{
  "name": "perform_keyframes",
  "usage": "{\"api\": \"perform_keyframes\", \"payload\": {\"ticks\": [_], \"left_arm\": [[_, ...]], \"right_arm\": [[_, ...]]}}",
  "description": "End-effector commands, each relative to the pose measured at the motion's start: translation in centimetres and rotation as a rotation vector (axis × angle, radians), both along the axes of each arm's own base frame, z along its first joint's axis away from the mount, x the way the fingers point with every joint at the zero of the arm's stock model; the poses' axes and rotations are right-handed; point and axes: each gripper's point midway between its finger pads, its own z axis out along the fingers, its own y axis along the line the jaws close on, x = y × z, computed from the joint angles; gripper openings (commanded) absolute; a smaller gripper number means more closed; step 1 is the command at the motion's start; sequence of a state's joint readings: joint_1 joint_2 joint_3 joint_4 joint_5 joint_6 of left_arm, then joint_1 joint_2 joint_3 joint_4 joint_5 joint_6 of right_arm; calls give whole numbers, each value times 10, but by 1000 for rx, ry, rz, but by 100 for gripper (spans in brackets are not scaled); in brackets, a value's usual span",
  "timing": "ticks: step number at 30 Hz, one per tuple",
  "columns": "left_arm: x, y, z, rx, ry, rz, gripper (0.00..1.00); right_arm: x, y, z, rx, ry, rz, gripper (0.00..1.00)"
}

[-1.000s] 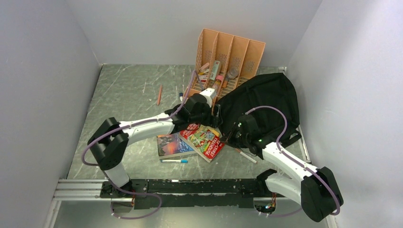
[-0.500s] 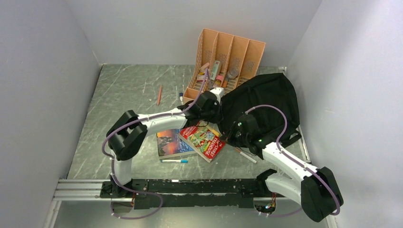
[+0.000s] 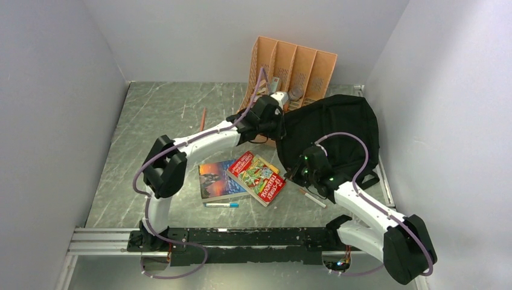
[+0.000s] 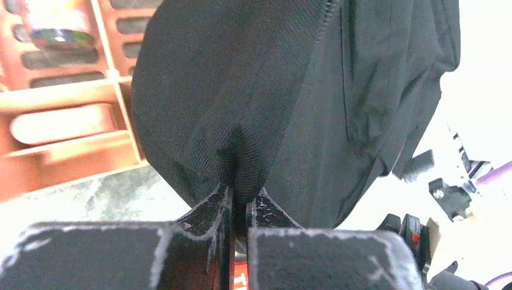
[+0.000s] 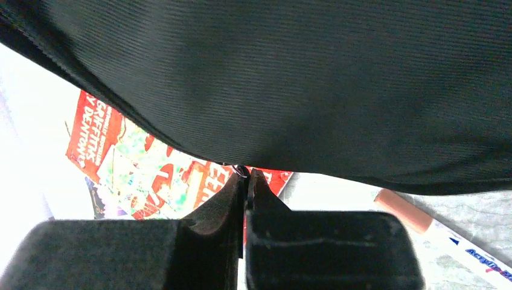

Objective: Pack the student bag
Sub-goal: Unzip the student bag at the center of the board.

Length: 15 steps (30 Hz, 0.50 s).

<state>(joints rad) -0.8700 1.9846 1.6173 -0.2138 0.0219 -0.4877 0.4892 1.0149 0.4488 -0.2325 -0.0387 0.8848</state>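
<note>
The student bag (image 3: 338,130), a black fabric backpack, lies at the right of the table. My left gripper (image 3: 279,124) is at the bag's left corner, beside the organizer. In the left wrist view it (image 4: 241,193) is shut on a pinched fold of the bag's fabric (image 4: 272,90). My right gripper (image 3: 300,170) is at the bag's near-left edge. In the right wrist view it (image 5: 246,175) is shut on the bag's rim (image 5: 302,78), with a small metal ring at its fingertips.
An orange slotted organizer (image 3: 293,69) with small items stands behind the bag. A red book (image 3: 258,176) overlaps a darker book (image 3: 214,181) mid-table. A blue pen (image 3: 221,205), a marker (image 3: 313,197) and an orange pencil (image 3: 203,119) lie loose.
My left arm reached farther back and right to the bag's corner, and its gripper closed on the fabric. The right gripper stayed shut and hardly moved.
</note>
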Motion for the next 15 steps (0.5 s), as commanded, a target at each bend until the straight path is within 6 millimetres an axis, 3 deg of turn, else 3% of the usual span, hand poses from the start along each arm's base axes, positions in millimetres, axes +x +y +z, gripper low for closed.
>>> {"api": "perform_keyframes", "payload": {"ticks": [1, 9, 15], "left_arm": [[54, 24, 63, -55, -152, 114, 5], [71, 57, 97, -24, -251, 138, 5], [78, 87, 110, 19, -299, 181, 5]], "right_arm": [[-3, -17, -5, -94, 10, -21, 0], [19, -48, -1, -308, -18, -65, 0], [33, -61, 3, -399, -12, -71, 0]]}}
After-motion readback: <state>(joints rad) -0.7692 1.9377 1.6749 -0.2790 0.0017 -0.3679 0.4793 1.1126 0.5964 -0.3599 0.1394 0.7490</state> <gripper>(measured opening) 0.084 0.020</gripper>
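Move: The right hand already pinches what looks like the student bag's zipper pull at the near-left edge; the bag's middle lies about 13 cm ahead and 15 cm to the right. From that hand the red book is some 12 cm left and 1 cm back, the white marker 8 cm back and 9 cm right. The left hand, higher up, grips the bag's left edge, its middle 16 cm to the right and level; the organizer stands some 13 cm straight ahead. The left hand keeps its shut grip on the bag's edge and hauls it about 7 cm in all, first mostly forward and then to the left and up, towards the organizer's near compartments, tipping only slightly. Against that hold the right hand, still pinching the pull, draws it right and forward along the bag's near edge by about 4 cm, away from the red book, and rolls some 15 degrees so that its left side dips. ##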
